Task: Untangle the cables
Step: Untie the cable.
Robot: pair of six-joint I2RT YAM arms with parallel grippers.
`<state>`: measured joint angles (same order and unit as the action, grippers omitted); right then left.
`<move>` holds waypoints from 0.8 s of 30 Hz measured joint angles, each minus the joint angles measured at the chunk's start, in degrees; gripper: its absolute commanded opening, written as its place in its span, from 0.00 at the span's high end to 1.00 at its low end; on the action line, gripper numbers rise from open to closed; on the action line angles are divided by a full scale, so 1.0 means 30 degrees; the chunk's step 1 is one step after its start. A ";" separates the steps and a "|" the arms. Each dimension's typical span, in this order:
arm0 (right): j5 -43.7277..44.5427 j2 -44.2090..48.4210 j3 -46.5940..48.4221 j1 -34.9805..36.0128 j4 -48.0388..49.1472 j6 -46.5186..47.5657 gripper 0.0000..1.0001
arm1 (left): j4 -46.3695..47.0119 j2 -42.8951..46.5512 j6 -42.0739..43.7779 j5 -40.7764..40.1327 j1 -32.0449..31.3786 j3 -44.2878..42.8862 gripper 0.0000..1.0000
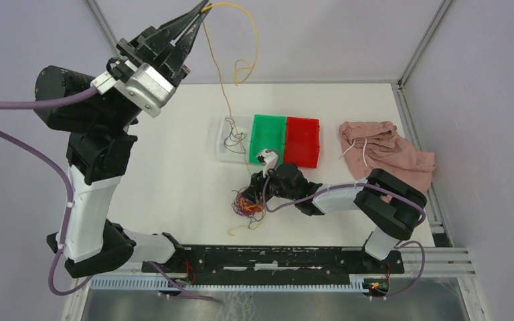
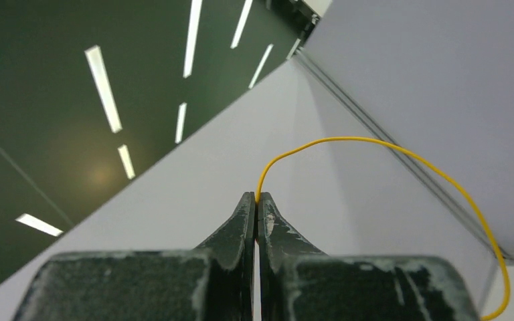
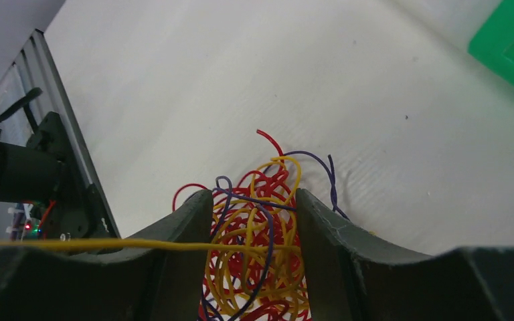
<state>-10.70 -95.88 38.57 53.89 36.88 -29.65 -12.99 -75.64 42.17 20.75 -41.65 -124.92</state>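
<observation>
A clump of yellow, red and purple cables point(image 1: 246, 204) lies on the white table in front of the bins. My right gripper point(image 1: 255, 192) is down on it, its jaws half open around the clump point(image 3: 261, 247) that fills the gap between them point(image 3: 254, 197). My left gripper point(image 1: 203, 7) is raised high at the back left, shut on one long yellow cable point(image 1: 222, 80). That cable hangs from the fingertips and runs down towards the bins. In the left wrist view the yellow cable point(image 2: 375, 142) arcs out of the closed tips point(image 2: 257, 197). A taut yellow strand point(image 3: 107, 245) crosses the right wrist view.
A clear bin point(image 1: 222, 148) holding a few dark wires, a green bin point(image 1: 268, 137) and a red bin point(image 1: 302, 140) stand side by side mid-table. A pink cloth point(image 1: 385, 150) with a white drawstring point(image 1: 349, 150) lies at the right. Enclosure walls surround the table.
</observation>
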 measured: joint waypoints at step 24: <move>0.2397 -0.0619 -0.2688 0.0000 0.1880 0.0372 0.16 | 1.2794 -0.5406 1.4717 0.2907 0.0000 -0.6273 0.97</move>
<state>-3.51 -97.73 30.50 53.89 42.52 -28.53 25.39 -91.85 86.32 29.47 -41.65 -143.74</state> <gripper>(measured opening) 0.832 0.051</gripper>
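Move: The left gripper holds the yellow cable high up, with the cable tangle almost directly beneath it, about 70 cm down, 2 cm to its right and 1 cm back. The half-open right gripper hangs with the tangle about 6 cm below it and 1 cm back. At about that lower height, the white bin lies some 20 cm ahead of the right gripper and 5 cm left, the green bin 20 cm ahead and 5 cm right. Keep the yellow cable pinched and carry the left gripper up about 13 cm, away from the tangle, drawing it back some 8 cm and a little left while the wrist swings the fingers round to point steeply upward. Meanwhile lower the right gripper about 5 cm onto the tangle, easing it right, and spread its fingers wider around the strands. ##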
